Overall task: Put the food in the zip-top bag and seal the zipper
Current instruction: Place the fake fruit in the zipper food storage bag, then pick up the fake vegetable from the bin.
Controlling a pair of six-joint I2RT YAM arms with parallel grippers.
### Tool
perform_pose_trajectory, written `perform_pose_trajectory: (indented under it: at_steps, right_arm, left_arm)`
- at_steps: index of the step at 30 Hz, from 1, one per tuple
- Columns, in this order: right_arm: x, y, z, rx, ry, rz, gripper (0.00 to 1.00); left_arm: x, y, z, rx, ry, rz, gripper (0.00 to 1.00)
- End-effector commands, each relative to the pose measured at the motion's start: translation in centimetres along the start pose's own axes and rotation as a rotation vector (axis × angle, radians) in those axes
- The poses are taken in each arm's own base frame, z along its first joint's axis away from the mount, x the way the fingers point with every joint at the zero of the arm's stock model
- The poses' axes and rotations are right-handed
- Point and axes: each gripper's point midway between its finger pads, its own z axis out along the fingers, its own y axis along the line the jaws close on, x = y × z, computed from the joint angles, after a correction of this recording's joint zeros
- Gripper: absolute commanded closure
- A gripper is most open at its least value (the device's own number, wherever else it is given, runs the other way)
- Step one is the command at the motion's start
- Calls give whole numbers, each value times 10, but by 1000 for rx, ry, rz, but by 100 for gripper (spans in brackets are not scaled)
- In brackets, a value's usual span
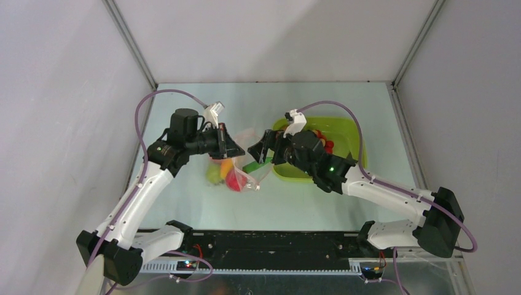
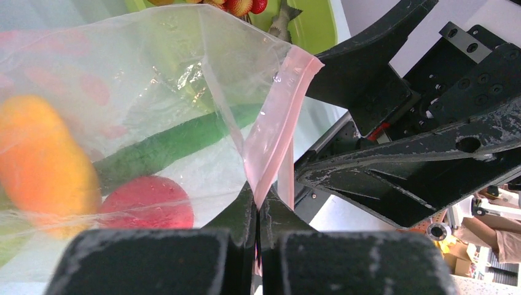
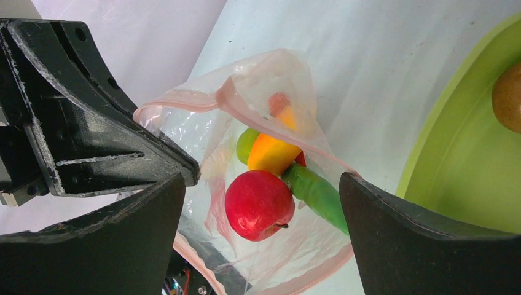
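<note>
The clear zip-top bag (image 1: 236, 175) hangs open between the arms. My left gripper (image 2: 258, 212) is shut on its pinkish zipper (image 2: 276, 123) strip at one corner of the mouth. Food lies inside: a red apple (image 3: 258, 203), an orange-yellow piece (image 3: 273, 153), a green lime (image 3: 246, 142) and the long green pod (image 3: 316, 193), whose end pokes out towards the right finger. My right gripper (image 3: 261, 181) hovers open over the bag's mouth, holding nothing. More food, including a brown kiwi (image 3: 507, 95), sits in the tub.
The lime-green tub (image 1: 347, 132) stands just right of the bag, under my right arm. The two gripper heads are very close together above the bag. White walls enclose the table on three sides.
</note>
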Motion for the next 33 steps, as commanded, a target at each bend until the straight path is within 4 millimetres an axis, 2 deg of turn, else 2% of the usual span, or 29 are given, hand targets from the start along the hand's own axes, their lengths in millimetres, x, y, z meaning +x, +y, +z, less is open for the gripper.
perform_pose_trajectory:
  at_steps: [1, 7, 10, 11, 12, 13, 14, 15, 16, 17, 19, 22, 26, 30, 33]
  right_arm:
    - [-26, 17, -8, -33, -65, -16, 1]
    - [-38, 2, -25, 42, -104, -60, 0]
    - [-43, -13, -31, 92, -121, -25, 0]
    - [-41, -27, -32, 126, -116, -1, 1]
    - [-39, -32, -33, 131, -105, 41, 0]
    - [-40, -48, -35, 161, -95, 65, 0]
    - [-37, -47, -38, 128, -61, 100, 1]
    - [-36, -65, -39, 161, -52, 119, 1]
    - [-35, -66, -44, 148, -38, 131, 0]
    - [-35, -82, -46, 189, -50, 129, 0]
    - [-37, -99, -57, 266, -82, 105, 0]
    - [-36, -117, -73, 354, -89, 89, 0]
    - [-30, -132, -82, 406, -78, 91, 1]
    - [-22, -145, -84, 435, -48, 105, 1]
    - [-25, -145, -82, 428, -56, 116, 1]
  left_arm:
    - [-10, -16, -8, 45, -49, 58, 100]
    - [-11, -14, -9, 33, -56, 60, 99]
    - [-11, -14, -10, 28, -58, 61, 99]
    - [-11, -13, -10, 27, -59, 60, 99]
    - [-12, -13, -10, 25, -59, 60, 99]
    - [-12, -13, -9, 26, -57, 60, 99]
    - [-11, -13, -9, 26, -55, 59, 99]
    - [-11, -13, -9, 26, -56, 61, 99]
    - [-11, -13, -9, 27, -55, 61, 99]
    - [-11, -14, -9, 30, -54, 62, 99]
    - [-11, -14, -9, 32, -53, 60, 99]
    - [-11, -14, -10, 30, -55, 63, 99]
    - [-10, -14, -9, 29, -50, 62, 99]
    - [-11, -13, -10, 22, -56, 64, 99]
    - [-12, -12, -10, 18, -58, 64, 99]
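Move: The lychee bunch in the green tub, likely the next pick, lies about 12 cm ahead of the right hand, 21 cm to its right and 15 cm below. The potato is 9 cm left of the bunch and about level with it; the fish lies some 7 cm to the bunch's right and 9 cm nearer. The red apple, already in the bag, sits 8 cm left of the right hand and 3 cm back. From the left hand, the bunch is about 25 cm right and 11 cm ahead. The bag, its apple already let go, is left behind as the right hand draws away from the mouth with fingers wide open. The hand swings about 15 cm right, lifting slightly at first, then sinking to some 4 cm lower over the green tub towards the lychee bunch, and turns about 20 degrees clockwise. The left hand stays put, still pinching the bag's edge. ##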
